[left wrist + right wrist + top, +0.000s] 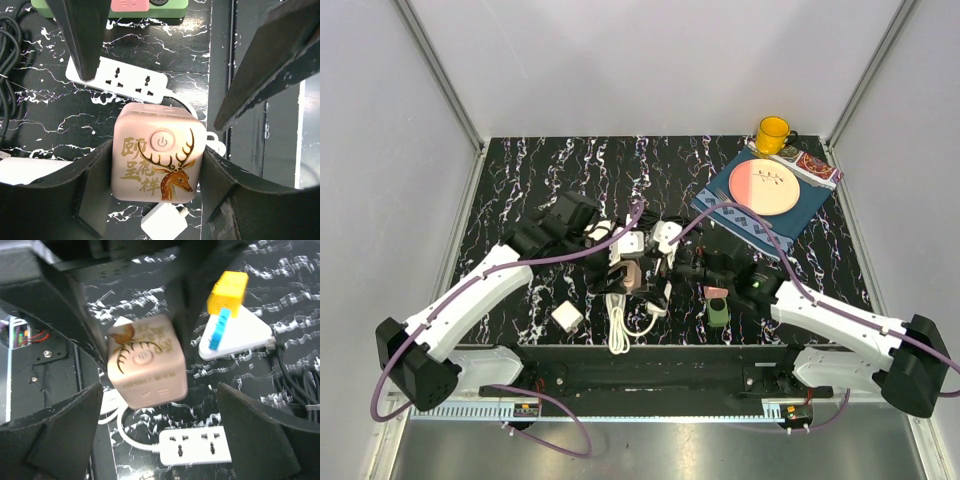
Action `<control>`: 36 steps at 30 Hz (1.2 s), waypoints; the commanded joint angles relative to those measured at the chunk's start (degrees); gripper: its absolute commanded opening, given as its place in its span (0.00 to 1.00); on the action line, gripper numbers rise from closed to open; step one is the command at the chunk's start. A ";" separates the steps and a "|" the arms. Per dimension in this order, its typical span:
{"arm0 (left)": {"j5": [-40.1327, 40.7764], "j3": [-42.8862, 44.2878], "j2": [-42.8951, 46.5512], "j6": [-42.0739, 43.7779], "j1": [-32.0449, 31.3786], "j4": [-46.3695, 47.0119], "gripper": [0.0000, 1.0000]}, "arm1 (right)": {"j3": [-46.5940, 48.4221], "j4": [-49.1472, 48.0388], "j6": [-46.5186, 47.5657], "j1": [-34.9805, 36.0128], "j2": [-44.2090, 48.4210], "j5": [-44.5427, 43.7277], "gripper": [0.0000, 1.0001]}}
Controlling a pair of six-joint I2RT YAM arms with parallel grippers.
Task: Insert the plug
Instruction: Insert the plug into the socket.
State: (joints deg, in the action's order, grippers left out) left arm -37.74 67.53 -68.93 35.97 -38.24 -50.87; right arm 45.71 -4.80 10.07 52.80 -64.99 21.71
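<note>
A pink cube socket (159, 165) with a deer print and a power button sits between the fingers of my left gripper (159, 160), which press on both its sides. In the top view the cube (632, 272) is at the table's middle, with the left gripper (618, 262) coming in from the left. A white plug adapter (164, 224) with metal prongs lies on the table just below the cube; it shows as a small white block (567, 317) near the front edge. My right gripper (159, 390) stands wide open beside the cube (145, 362), holding nothing.
A white power strip (117, 80) with a coiled white cable (618, 325) lies by the cube. A green and pink strip (717, 305) is at the front right. A yellow cube (227, 295) sits on a white triangular socket (240, 337). Plate (766, 186) and yellow mug (772, 134) stand far right.
</note>
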 commanded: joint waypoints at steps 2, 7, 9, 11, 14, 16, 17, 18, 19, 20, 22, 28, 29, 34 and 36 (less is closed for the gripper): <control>2.40 -1.26 -0.77 0.86 0.09 8.33 0.00 | 1.57 12.95 -5.92 -0.24 5.83 -15.02 1.00; 1.62 -1.52 -4.28 2.09 0.09 10.87 0.00 | 4.20 23.86 -11.19 -2.16 8.74 -28.90 1.00; 0.04 -1.61 -5.95 2.62 -0.17 11.76 0.00 | 4.73 26.23 -15.32 -3.74 9.88 -33.90 1.00; -0.67 -1.26 -7.27 2.97 -1.04 12.72 0.00 | 5.09 27.38 -18.92 -7.17 11.11 -35.51 1.00; -0.67 0.58 -11.39 4.02 -2.63 12.81 0.00 | 4.74 28.44 -22.36 -12.44 13.04 -35.34 1.00; -0.59 1.38 -12.98 4.90 -3.50 12.82 0.00 | 4.47 29.14 -24.03 -14.81 13.75 -34.38 1.00; -0.50 2.16 -14.64 5.08 -3.68 12.82 0.00 | 4.30 29.40 -24.39 -17.00 13.75 -32.80 1.00; -0.50 2.52 -15.53 5.17 -3.77 12.73 0.00 | 4.12 29.75 -24.74 -18.24 13.84 -31.83 1.00; -0.15 3.04 -16.41 5.25 -3.95 12.73 0.00 | 3.77 29.76 -25.35 -19.21 13.84 -30.87 1.00; 0.03 3.83 -17.98 5.26 -4.04 12.81 0.00 | 3.51 29.76 -25.62 -20.70 13.84 -29.38 1.00; 0.73 4.45 -19.66 5.52 -4.39 12.73 0.00 | 2.98 29.85 -25.88 -21.59 14.01 -28.40 1.00; 1.26 7.26 -24.85 6.84 -5.27 12.64 0.00 | 1.84 29.76 -25.01 -22.47 14.80 -27.69 1.00; 1.35 7.88 -25.98 6.84 -5.27 12.81 0.00 | 1.66 29.76 -24.92 -22.56 14.89 -27.69 1.00; 0.56 9.55 -28.54 6.93 -5.36 13.96 0.00 | 0.78 29.58 -24.22 -22.65 16.82 -28.22 1.00; 0.56 10.17 -29.60 6.84 -5.36 14.40 0.00 | 0.52 29.58 -23.95 -22.74 17.18 -28.48 1.00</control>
State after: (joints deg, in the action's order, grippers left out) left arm -35.53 74.24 -97.47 40.86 -43.35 -40.14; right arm 46.54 25.63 -14.22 30.57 -49.63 -6.50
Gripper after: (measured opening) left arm 0.621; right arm 0.994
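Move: The left hand still grips the pink plug; the socket, the white power strip, lies about 11 cm to its right, 8 cm ahead and 18 cm below. The pink block on the green strip stands some 13 cm right of the socket and level with it, while the coiled white cable lies about 11 cm left of the socket and 9 cm nearer. From the already open right hand, the socket is roughly 9 cm right, 7 cm ahead, 18 cm down. Left lowers the held plug about 10 cm, rightward and forward towards socket; open right swings 20 cm rightward, clockwise. ##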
